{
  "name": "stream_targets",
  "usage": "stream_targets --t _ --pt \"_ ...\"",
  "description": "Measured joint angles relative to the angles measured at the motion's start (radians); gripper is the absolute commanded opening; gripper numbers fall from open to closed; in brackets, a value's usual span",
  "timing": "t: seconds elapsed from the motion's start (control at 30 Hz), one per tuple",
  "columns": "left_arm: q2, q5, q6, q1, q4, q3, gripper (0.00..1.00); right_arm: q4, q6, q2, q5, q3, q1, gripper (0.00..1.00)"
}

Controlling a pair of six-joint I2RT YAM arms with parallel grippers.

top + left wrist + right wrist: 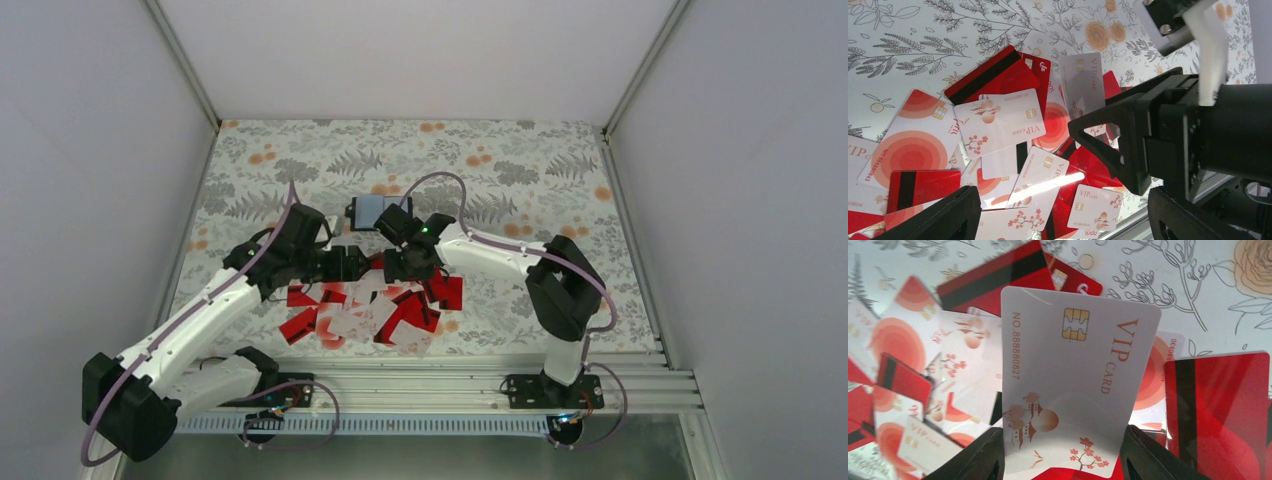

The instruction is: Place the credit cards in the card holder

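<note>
Several credit cards (385,310), red with a dark stripe or white with red marks, lie in a loose overlapping heap at the table's near middle. The card holder (371,212), black with a blue-grey inside, lies open just beyond the heap. My right gripper (1060,452) is shut on a white VIP card (1073,385), pinching its two long edges and holding it tilted above the heap (923,370). My left gripper (1063,212) hangs open over the cards (998,120) with nothing between its fingers. The right gripper's black body (1148,130) is close on its right.
The two grippers (352,264) (400,262) are almost touching over the heap's far edge. A floral cloth (520,180) covers the table. White walls close it in on three sides, and a metal rail (450,385) runs along the near edge.
</note>
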Motion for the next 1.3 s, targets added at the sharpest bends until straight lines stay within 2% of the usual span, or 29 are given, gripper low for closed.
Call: stream_targets --t 0.17,0.3,0.4,0.7,1.03,1.23,1.3 --pt "0.008 0.035 -0.017 0.053 0.027 0.006 0.78 0.043 -0.020 -0.046 -0.041 -0.003 -0.005 0.53" --pt "0.010 0.125 -0.018 0.150 0.077 0.006 0.74 0.081 -0.043 -0.091 -0.090 -0.003 -0.006 0.53" --pt "0.035 0.187 -0.014 0.179 0.110 0.008 0.68 0.104 -0.065 -0.122 -0.127 -0.003 -0.006 0.53" --pt "0.096 0.281 -0.016 0.186 0.166 0.021 0.53 0.126 -0.113 -0.146 -0.187 0.038 -0.006 0.53" --pt "0.109 0.289 -0.037 0.188 0.184 0.029 0.35 0.143 -0.115 -0.146 -0.209 0.055 -0.007 0.53" --pt "0.120 0.286 -0.057 0.189 0.196 0.037 0.29 0.143 -0.115 -0.147 -0.209 0.074 -0.007 0.53" --pt "0.125 0.284 -0.066 0.189 0.200 0.040 0.24 0.142 -0.115 -0.147 -0.208 0.080 -0.007 0.53"
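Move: The white VIP card, still gripped by its long edges in my right hand, lies about 4 cm ahead of my left hand, 8 cm to its right and 11 cm below. From my left hand, the loose card pile spreads some 16 cm below and 2 cm back; the card holder lies open about 20 cm ahead, 2 cm right and 15 cm below. My left gripper is 3 cm back, 9 cm left and 8 cm above my right hand. I lift the VIP card about 11 cm with my right hand while carrying it some 6 cm left, swinging its fingertips about 25 degrees towards my left gripper and keeping the grip. My left hand comes forward about 5 cm and slightly up, tips its fingers farther right, and narrows them from wide open to mostly closed, one on each face of the card. ##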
